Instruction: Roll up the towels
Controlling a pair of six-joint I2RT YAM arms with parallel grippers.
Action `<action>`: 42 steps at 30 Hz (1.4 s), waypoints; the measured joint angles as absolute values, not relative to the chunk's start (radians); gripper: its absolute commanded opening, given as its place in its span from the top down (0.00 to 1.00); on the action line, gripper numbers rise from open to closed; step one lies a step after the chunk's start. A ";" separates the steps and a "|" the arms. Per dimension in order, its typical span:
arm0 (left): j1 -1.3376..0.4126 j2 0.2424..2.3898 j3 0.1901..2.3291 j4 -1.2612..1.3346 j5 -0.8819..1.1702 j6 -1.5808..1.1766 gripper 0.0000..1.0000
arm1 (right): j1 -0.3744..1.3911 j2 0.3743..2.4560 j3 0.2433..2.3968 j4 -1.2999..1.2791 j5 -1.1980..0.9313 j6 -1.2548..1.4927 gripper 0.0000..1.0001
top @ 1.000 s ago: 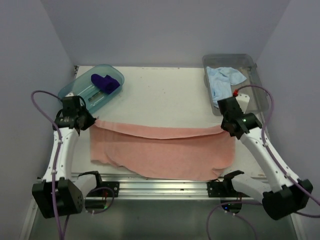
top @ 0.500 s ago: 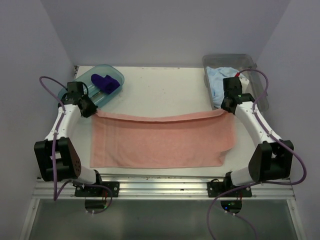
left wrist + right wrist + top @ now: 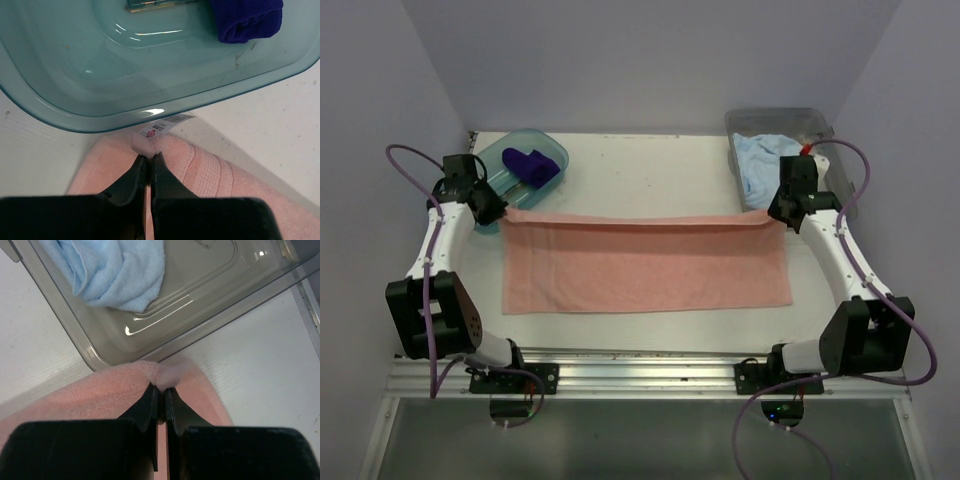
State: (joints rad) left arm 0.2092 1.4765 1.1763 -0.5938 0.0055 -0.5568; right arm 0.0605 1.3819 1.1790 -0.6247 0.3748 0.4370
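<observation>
A salmon pink towel lies stretched flat across the middle of the table. My left gripper is shut on its far left corner, beside the white label. At the far right corner my right gripper is shut on the cloth too. A dark purple towel sits rolled in the teal tub, seen also in the left wrist view. A light blue towel lies crumpled in the clear grey bin, its folds visible from the right wrist.
The teal tub's rim is just beyond the left fingertips, and the grey bin's corner just beyond the right ones. Purple walls close in the left, back and right sides. A metal rail runs along the near edge.
Both grippers have carried the pink towel's far edge away from the arm bases and outward. The towel, folded and sagging before, now lies spread flat and taut.
</observation>
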 measured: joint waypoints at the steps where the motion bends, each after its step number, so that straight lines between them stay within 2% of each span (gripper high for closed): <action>1: 0.209 1.477 1.176 -0.594 0.006 -0.557 1.00 | 0.060 1.379 1.172 -0.627 0.375 0.437 1.00; 8: 0.210 1.458 1.150 -0.610 0.007 -0.557 1.00 | 0.060 1.331 1.093 -0.659 0.374 0.456 1.00; 16: 0.210 1.274 0.991 -0.684 -0.017 -0.557 1.00 | 0.056 1.168 0.886 -0.763 0.359 0.530 1.00; 25: 0.214 1.095 0.820 -0.772 -0.025 -0.585 1.00 | 0.048 1.048 0.795 -0.867 0.350 0.647 1.00; 42: 0.214 1.044 0.880 -0.913 -0.053 -0.628 1.00 | 0.026 0.952 0.802 -0.987 0.400 0.722 1.00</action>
State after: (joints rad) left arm 0.2142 1.0435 0.8803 -0.9131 -0.0532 -0.6277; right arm 0.0257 0.9516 0.8021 -0.9874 0.3996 0.7216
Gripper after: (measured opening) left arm 0.028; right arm 0.036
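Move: Below and behind each hand lies the pink towel's near corner on its side: about 22 cm back and 9 cm down from the left hand, some 20 cm back and 11 cm down from the right. About 10 cm ahead of the left hand sits the teal tray, the rolled purple towel in it 13 cm ahead and 6 cm right. The grey bin is 13 cm ahead and 3 cm right of the right hand, its light-blue towel 12 cm ahead and 3 cm left. Drawing back together, both hands keep the pink towel's far corners pinched and carry that edge over the lying part towards the near edge, about 15 cm left and 17 cm right. The right sinks some 7 cm, the left about 4, before both ease up slightly. Fingers tip about 10 degrees further down, and the right wrist also turns clockwise. ##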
